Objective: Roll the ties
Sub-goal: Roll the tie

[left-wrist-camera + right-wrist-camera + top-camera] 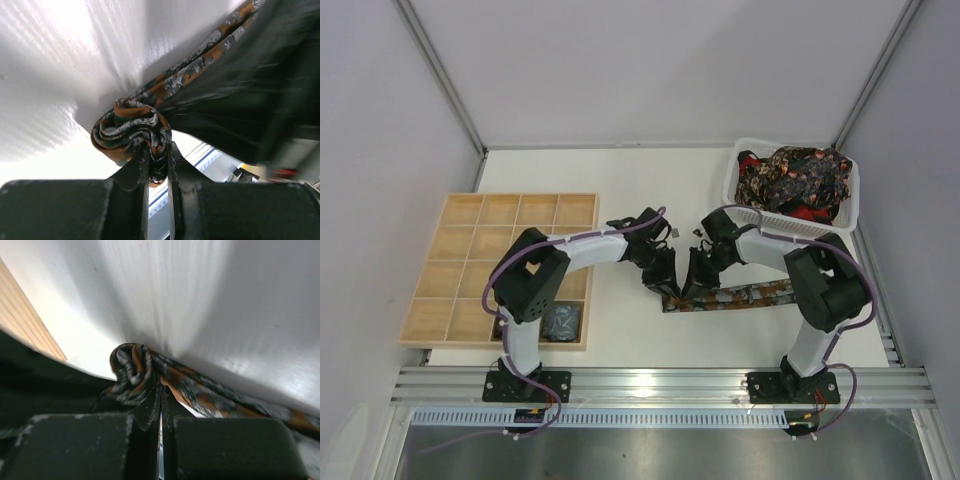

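One brown, black and orange patterned tie (750, 295) lies on the white table in front of the arms, its left end wound into a small roll (125, 127). My left gripper (157, 155) is shut on a fold of that roll, with fabric showing between its fingers. In the top view the left gripper (662, 283) and right gripper (698, 283) meet over the tie's left end. My right gripper (161, 390) is shut, its tips pressed against the roll (131, 367). The frames do not show whether it pinches any fabric.
A white mesh basket (732, 185) at the back right holds a heap of more ties (795, 175). A pale wooden grid tray (520, 197) lies at the left, with a dark coil (561, 322) in its near right cell. A metal rail runs along the near edge.
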Tool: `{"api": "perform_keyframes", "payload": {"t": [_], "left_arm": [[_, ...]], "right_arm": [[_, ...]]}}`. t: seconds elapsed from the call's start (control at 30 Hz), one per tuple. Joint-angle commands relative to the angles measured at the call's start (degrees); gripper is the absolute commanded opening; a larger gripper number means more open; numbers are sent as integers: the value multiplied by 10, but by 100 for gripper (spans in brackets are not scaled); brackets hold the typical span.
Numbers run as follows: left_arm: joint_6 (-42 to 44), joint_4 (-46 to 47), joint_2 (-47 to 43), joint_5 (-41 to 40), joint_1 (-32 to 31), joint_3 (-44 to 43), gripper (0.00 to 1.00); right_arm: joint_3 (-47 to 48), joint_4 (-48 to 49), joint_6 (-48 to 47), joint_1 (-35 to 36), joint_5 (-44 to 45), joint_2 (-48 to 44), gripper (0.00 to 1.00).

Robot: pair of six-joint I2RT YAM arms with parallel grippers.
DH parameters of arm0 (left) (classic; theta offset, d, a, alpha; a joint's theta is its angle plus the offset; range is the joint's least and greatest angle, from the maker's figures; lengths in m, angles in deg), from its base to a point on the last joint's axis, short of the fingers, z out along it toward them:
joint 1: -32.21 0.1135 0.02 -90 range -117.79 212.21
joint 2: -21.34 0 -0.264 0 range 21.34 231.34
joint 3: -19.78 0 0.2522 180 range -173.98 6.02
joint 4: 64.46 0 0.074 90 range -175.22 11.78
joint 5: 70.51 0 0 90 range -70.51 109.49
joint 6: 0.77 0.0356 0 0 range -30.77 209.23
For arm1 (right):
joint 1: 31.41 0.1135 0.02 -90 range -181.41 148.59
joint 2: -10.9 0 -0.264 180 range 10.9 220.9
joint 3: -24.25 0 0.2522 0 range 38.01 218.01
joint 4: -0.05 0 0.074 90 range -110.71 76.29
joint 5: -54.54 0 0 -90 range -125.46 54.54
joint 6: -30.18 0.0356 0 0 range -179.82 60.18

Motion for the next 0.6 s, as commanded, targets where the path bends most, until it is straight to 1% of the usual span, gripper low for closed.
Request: {"api": "perform_keyframes", "payload": {"t": [0.0,0.13,0.23,0.27,0.33,0.37,0.43,0.53,0.57], "left_arm": [[-5,22,22,-11,-14,-15,15],[-8,27,25,-11,-15,-18,16],[-9,37,27,-4,-16,-19,25],[-11,43,29,-2,-16,-19,31],[-10,49,32,2,-17,-20,34],[-10,56,34,3,-17,-18,38],[-9,58,33,5,-17,-14,40],[-7,69,28,11,-17,-3,45],[-7,81,26,13,-17,0,48]], "right_arm": [[9,-18,-21,-29,1,-51,0],[-6,-25,-35,-50,3,-59,0],[-20,-22,-33,-56,15,-53,0],[-28,-19,-32,-56,18,-50,0],[-37,-6,-22,-58,15,-38,0],[-43,0,-18,-58,14,-34,0],[-57,14,-11,-58,15,-26,0],[-66,24,-6,-58,11,-18,0],[-69,26,-4,-58,10,-17,0]]}}
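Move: Just forward of the left fingers, about 1 cm, and about 1 cm lower sits the body of the tie's roll, its near edge already pinched between them; from the closed right fingers the roll's middle is roughly 3 cm to the left and level fore and aft, about 1 cm below. The flat strip of tie runs off to the right, its middle about 13 cm right of the right hand and around 2 cm below it. Letting go of the roll's edge, the left fingers open to nearly half while the hand eases about 2 cm to the right, following the roll. The right hand, still shut, slides some 3.5 cm right along the strip, swinging up and forward about 2 cm on the way, then back and down again to finish about 1 cm lower than it began, tips at the strip beside the roll. ##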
